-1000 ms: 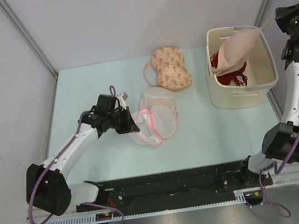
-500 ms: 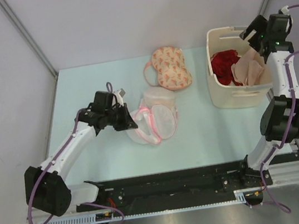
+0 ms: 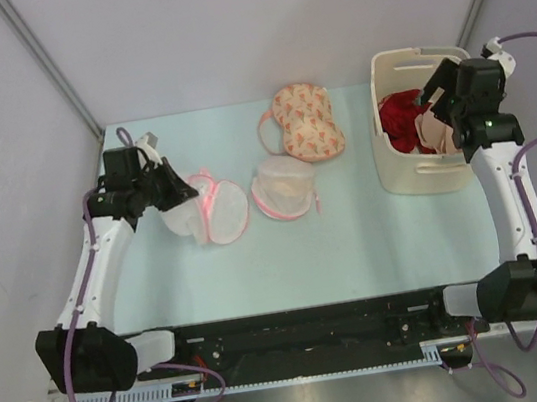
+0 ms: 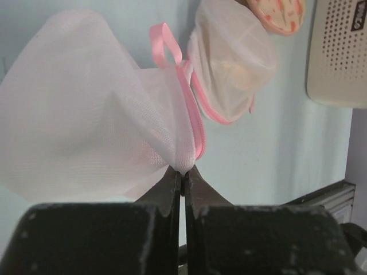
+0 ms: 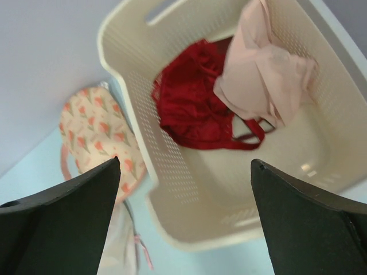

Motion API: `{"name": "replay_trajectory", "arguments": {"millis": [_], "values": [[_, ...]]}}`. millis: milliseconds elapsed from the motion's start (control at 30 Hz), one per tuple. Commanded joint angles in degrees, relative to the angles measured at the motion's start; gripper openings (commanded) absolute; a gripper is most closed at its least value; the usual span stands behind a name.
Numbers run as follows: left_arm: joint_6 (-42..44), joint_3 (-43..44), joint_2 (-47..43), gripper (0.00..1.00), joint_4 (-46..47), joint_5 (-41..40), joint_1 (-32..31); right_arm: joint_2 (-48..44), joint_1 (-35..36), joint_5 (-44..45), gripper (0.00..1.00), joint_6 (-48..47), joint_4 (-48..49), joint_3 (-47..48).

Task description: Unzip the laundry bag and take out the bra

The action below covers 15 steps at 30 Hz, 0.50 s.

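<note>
The laundry bag (image 3: 213, 210), a limp white mesh pouch with pink zipper trim, hangs open and looks empty at the left of the table. My left gripper (image 3: 172, 190) is shut on its mesh; the wrist view shows the fingertips (image 4: 183, 172) pinching a fold of the laundry bag (image 4: 86, 114). The pale peach bra (image 3: 443, 127) lies in the cream basket (image 3: 433, 174) at the right, beside a red lacy bra (image 3: 400, 115). My right gripper (image 3: 436, 103) hovers over the basket, open and holding nothing. From its wrist view the gripper (image 5: 184, 165) looks down on the bra (image 5: 264, 74).
A twin mesh pouch (image 3: 285, 186) showing cream fabric sits mid-table, close to the right of the held bag. A pink bra with red motifs (image 3: 305, 123) lies behind it near the back wall. The basket's perforated wall (image 5: 172, 172) stands below my right fingers.
My right gripper opened and dropped the peach bra into the basket. My left arm dragged the empty laundry bag leftward, away from the twin pouch.
</note>
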Motion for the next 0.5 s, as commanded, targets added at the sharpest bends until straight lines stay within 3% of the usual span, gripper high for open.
{"name": "replay_trajectory", "arguments": {"millis": [0, 100, 133, 167, 467], "values": [[1.89, -0.86, 1.06, 0.0, -1.21, 0.52, 4.78, -4.94, 2.19, 6.1, 1.0, -1.53, -6.38, -3.64], [0.3, -2.71, 1.42, 0.44, -1.3, -3.52, 6.02, -8.19, 2.72, 7.34, 1.0, -2.32, -8.49, -6.36], [0.04, -3.32, 0.81, 0.86, -0.86, -3.7, 6.02, -8.99, 2.72, 7.6, 1.0, -2.84, -8.76, -6.98], [-0.14, -3.59, 0.19, 1.0, -0.25, -4.14, 6.02, -9.87, 2.72, 7.51, 1.0, -3.02, -9.28, -7.68], [-1.28, -8.07, -8.86, 1.0, 5.47, -0.89, 3.3, -16.37, 3.25, 5.76, 1.0, -5.75, -12.71, -12.79]]}}
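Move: The opened white mesh bag hangs from the left hand's shut fingers, its middle about 4 cm ahead and some 12 cm below; the closed mesh bag lies roughly 10 cm ahead, 19 cm to this hand's right and about 18 cm below. From the empty right hand that closed bag is about level in reach, 30 cm left and 28 cm down. The red bra lies in the box 14 cm ahead and 2 cm right, the pink bra 14 cm ahead and 8 cm right, both about 26 cm below the right hand. The left hand lets go of the opened mesh bag: its fingers spread fully as the hand swings about 4 cm left and dips some 3.5 cm, then lifts a little, turning roughly 10 degrees counter-clockwise. The right hand, already wide open, draws back about 8 cm and sinks 5 cm towards the near rim of the box, tipping its fingers some 10 degrees down, away from the bras. ##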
